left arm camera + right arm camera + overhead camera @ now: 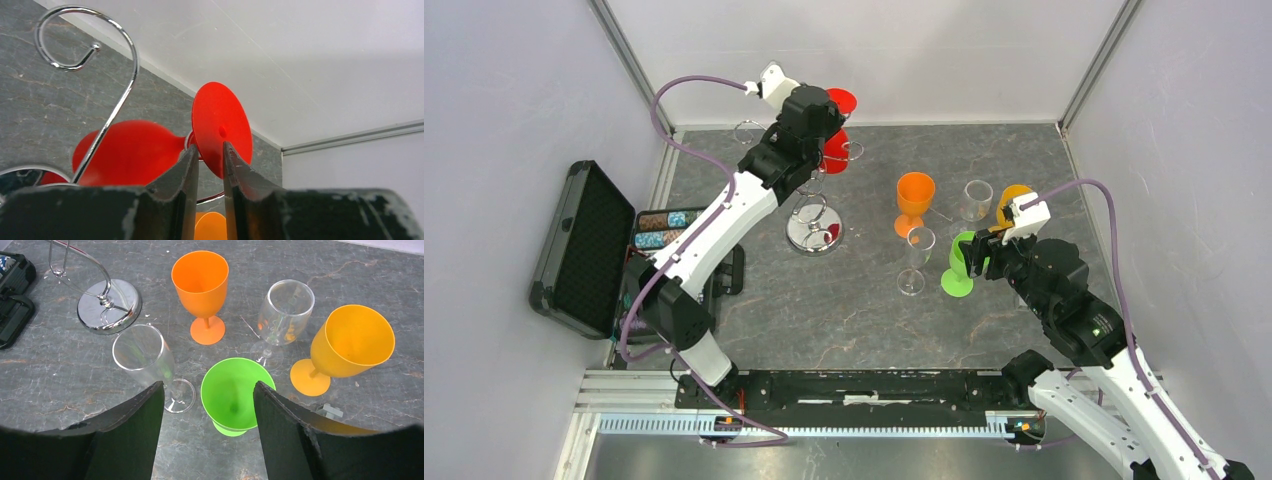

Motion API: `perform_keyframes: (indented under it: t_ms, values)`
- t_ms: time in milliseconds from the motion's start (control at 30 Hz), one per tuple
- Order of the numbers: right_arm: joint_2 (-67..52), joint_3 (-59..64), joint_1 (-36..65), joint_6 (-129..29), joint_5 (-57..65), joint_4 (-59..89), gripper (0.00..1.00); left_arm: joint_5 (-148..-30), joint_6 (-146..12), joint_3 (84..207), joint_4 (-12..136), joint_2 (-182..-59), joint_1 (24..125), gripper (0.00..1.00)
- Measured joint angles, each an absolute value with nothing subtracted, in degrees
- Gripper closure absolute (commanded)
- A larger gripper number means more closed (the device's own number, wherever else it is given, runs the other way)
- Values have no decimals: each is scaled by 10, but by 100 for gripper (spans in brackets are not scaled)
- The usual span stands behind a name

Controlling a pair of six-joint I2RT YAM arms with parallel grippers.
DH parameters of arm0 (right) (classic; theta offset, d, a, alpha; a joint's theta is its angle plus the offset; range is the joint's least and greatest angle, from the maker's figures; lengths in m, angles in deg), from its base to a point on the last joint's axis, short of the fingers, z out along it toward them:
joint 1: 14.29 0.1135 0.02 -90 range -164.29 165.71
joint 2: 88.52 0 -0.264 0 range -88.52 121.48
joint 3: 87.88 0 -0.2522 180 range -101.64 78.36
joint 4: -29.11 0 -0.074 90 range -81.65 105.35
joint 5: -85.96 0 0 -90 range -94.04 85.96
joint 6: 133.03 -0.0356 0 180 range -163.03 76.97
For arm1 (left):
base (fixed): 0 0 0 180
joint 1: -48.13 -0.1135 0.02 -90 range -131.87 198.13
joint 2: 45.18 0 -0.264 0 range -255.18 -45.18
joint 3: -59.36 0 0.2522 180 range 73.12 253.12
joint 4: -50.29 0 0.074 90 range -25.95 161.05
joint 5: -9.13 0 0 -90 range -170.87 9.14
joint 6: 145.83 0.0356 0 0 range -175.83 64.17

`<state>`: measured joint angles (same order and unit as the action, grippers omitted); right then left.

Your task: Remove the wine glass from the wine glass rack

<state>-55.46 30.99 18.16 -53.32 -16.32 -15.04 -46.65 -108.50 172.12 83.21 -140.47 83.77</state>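
A red wine glass (220, 125) hangs on its side from the chrome wine glass rack (814, 233) at the back left, its bowl (132, 150) behind a curled wire arm (111, 118). My left gripper (210, 146) is up at the rack top (826, 118), with its jaws pinched on the edge of the glass's round red foot. My right gripper (208, 384) hovers open above a green glass (232, 390) at the right, holding nothing (974, 262).
Right of the rack stand an orange glass (914, 195), two clear glasses (976, 200) (918, 250), a yellow-orange glass (1012, 200) and the green one (959, 272). An open black case (584, 245) lies at the left edge. White walls close in the table.
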Motion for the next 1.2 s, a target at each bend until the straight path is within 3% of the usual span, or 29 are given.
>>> perform_keyframes:
  t_ms: [100, 267, 1200]
  values:
    - [-555, 310, 182, -533, -163, -150, 30, -467, -1083, 1721, 822, -1403, 838, 77]
    - [-555, 314, 182, -533, -163, -149, 30, -468, -1082, 1721, 810, -1403, 838, 97]
    - [-555, 314, 182, -534, -163, -146, 30, -650, -1139, 1663, 759, -1337, 776, 98]
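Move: The red wine glass hangs upside down. Its foot is at the left fingertips, its middle some 2 cm ahead, 1 cm to the left and at about the same height. The rack's post stands roughly 7 cm back and 8 cm left, its middle about 17 cm lower. The orange glass on the table is some 5 cm back, 14 cm right and 27 cm down. From the right hand the red foot is about 24 cm ahead, 25 cm left and 10 cm higher. Close the left fingers from a quarter open until they pinch the red glass's foot by its stem, easing upward as they shut. Then keep that pinch and lift to about 4 cm in all, drifting back a centimetre, while rolling the hand's left side down and turning it clockwise, each a little over 10 degrees. ##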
